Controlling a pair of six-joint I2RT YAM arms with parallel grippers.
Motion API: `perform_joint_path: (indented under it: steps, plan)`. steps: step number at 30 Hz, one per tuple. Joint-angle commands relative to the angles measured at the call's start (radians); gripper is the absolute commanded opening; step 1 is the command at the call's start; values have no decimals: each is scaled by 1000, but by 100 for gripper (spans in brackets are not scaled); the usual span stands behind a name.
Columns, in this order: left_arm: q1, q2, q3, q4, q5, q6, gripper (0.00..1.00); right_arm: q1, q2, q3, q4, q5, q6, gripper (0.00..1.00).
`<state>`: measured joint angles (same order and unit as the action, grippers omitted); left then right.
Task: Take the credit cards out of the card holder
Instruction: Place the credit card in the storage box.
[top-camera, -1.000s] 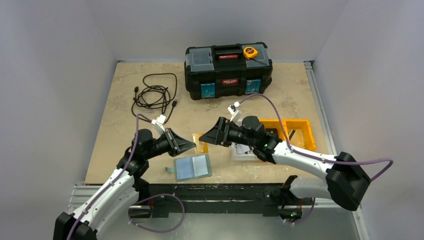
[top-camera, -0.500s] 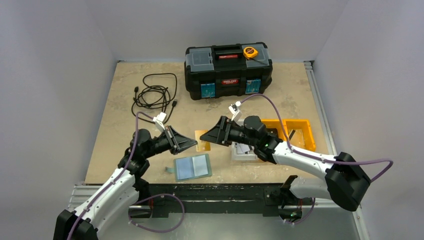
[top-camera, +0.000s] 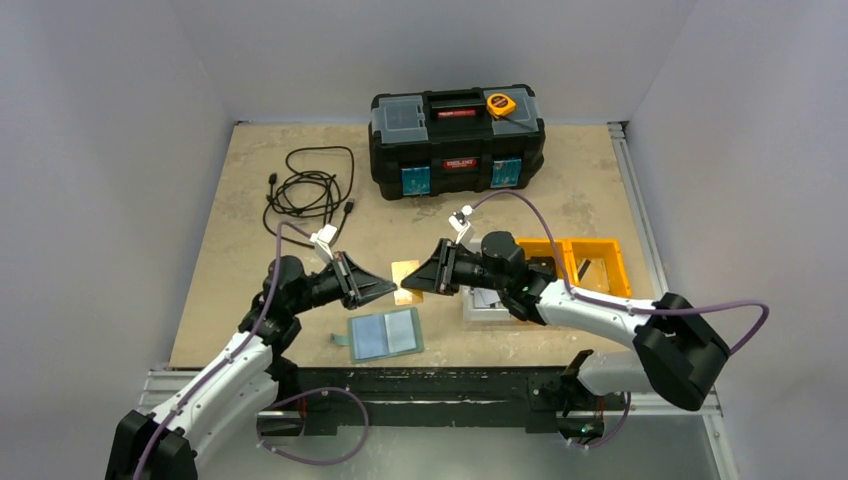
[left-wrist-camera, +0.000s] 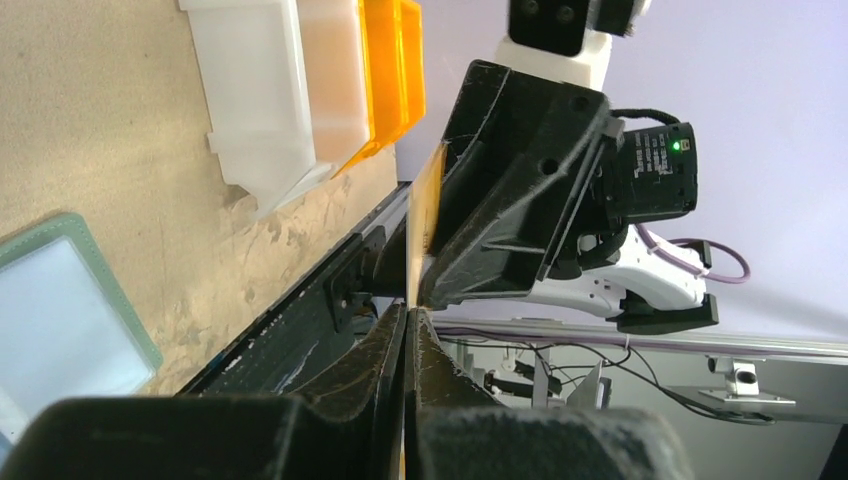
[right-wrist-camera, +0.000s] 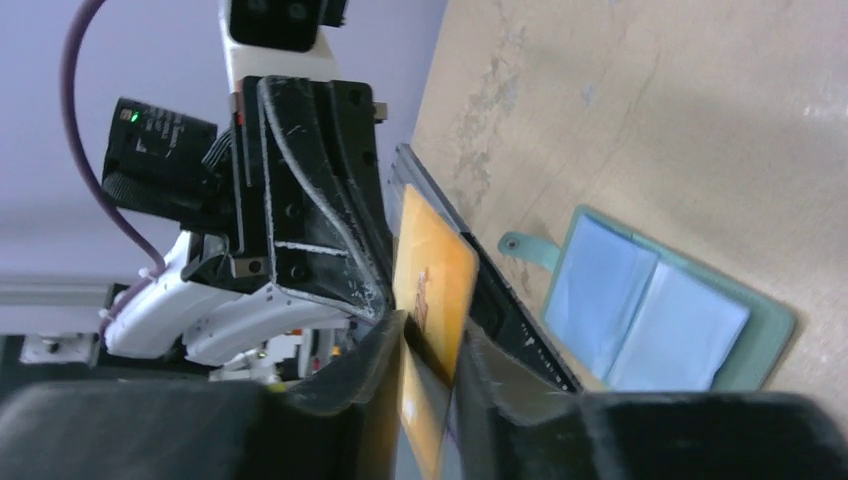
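Observation:
A tan-orange credit card (top-camera: 406, 281) hangs in the air between the two arms, above the table. My left gripper (top-camera: 392, 291) is shut on its near end, the card (left-wrist-camera: 425, 215) rising edge-on from the pinched jaws (left-wrist-camera: 408, 312). My right gripper (top-camera: 405, 287) is over the far end. In the right wrist view the card (right-wrist-camera: 432, 280) stands slanted between my fingers (right-wrist-camera: 432, 335), which are narrowed but still apart. The teal card holder (top-camera: 385, 334) lies open and flat on the table below, its pale blue pockets (right-wrist-camera: 660, 315) facing up.
A white bin (top-camera: 490, 305) and two orange bins (top-camera: 585, 262) sit under the right arm. A black toolbox (top-camera: 457, 140) with a tape measure (top-camera: 500, 104) on top stands at the back. A coiled black cable (top-camera: 310, 190) lies at the back left.
My right gripper has stayed nearly still at the card and its jaws have narrowed around it. The left gripper has stayed shut on the card, nearly still.

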<state>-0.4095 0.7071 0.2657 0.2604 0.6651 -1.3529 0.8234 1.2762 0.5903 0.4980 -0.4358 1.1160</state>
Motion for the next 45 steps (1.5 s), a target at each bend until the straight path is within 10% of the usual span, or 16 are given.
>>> perform_joint_path:
  steps: [1, 5, 11, 13, 24, 45]
  plan:
    - [6, 6, 12, 62, 42, 1, 0, -6, 12, 14, 67, -57, 17, 12]
    - [6, 3, 41, -25, 44, 47, 4, -6, -26, 29, -42, -6, -22, 0]
    - [6, -26, 178, -432, -49, 245, 68, -5, -126, 85, -339, 175, -124, 0]
    - [6, -13, 251, -578, -95, 331, 75, -8, -158, 120, -476, 266, -164, 0]
    - [6, 92, 413, -786, -161, 502, 80, -175, -217, 333, -1233, 883, -294, 0]
    - [6, 189, 423, -766, -79, 553, 79, -584, -73, 438, -1465, 1242, -339, 0]
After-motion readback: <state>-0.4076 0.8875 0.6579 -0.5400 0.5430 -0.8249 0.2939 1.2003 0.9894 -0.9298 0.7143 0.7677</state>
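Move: Between the two fingertips stands the gold credit card, its middle about 2 cm right and 1 cm ahead of the left hand, and roughly 1 cm ahead of the right hand, level sideways with it. The right yellow storage box lies some 42 cm right, 14 cm ahead and 17 cm below the right hand. The white box is about 19 cm right and 13 cm ahead; the open card holder lies about 4 cm left and 2 cm ahead, 18 cm down. Closing the rest of the way on the gold card that the left fingers still hold, the right hand takes it over as the left opens wide. The right then carries the card some 37 cm right, 8 cm forward and 5 cm down towards the right yellow box, swinging clockwise and tipping its fingers well down. The left hand backs off about 3 cm left, sinks 4 cm and dips its fingertips some 30 degrees. ##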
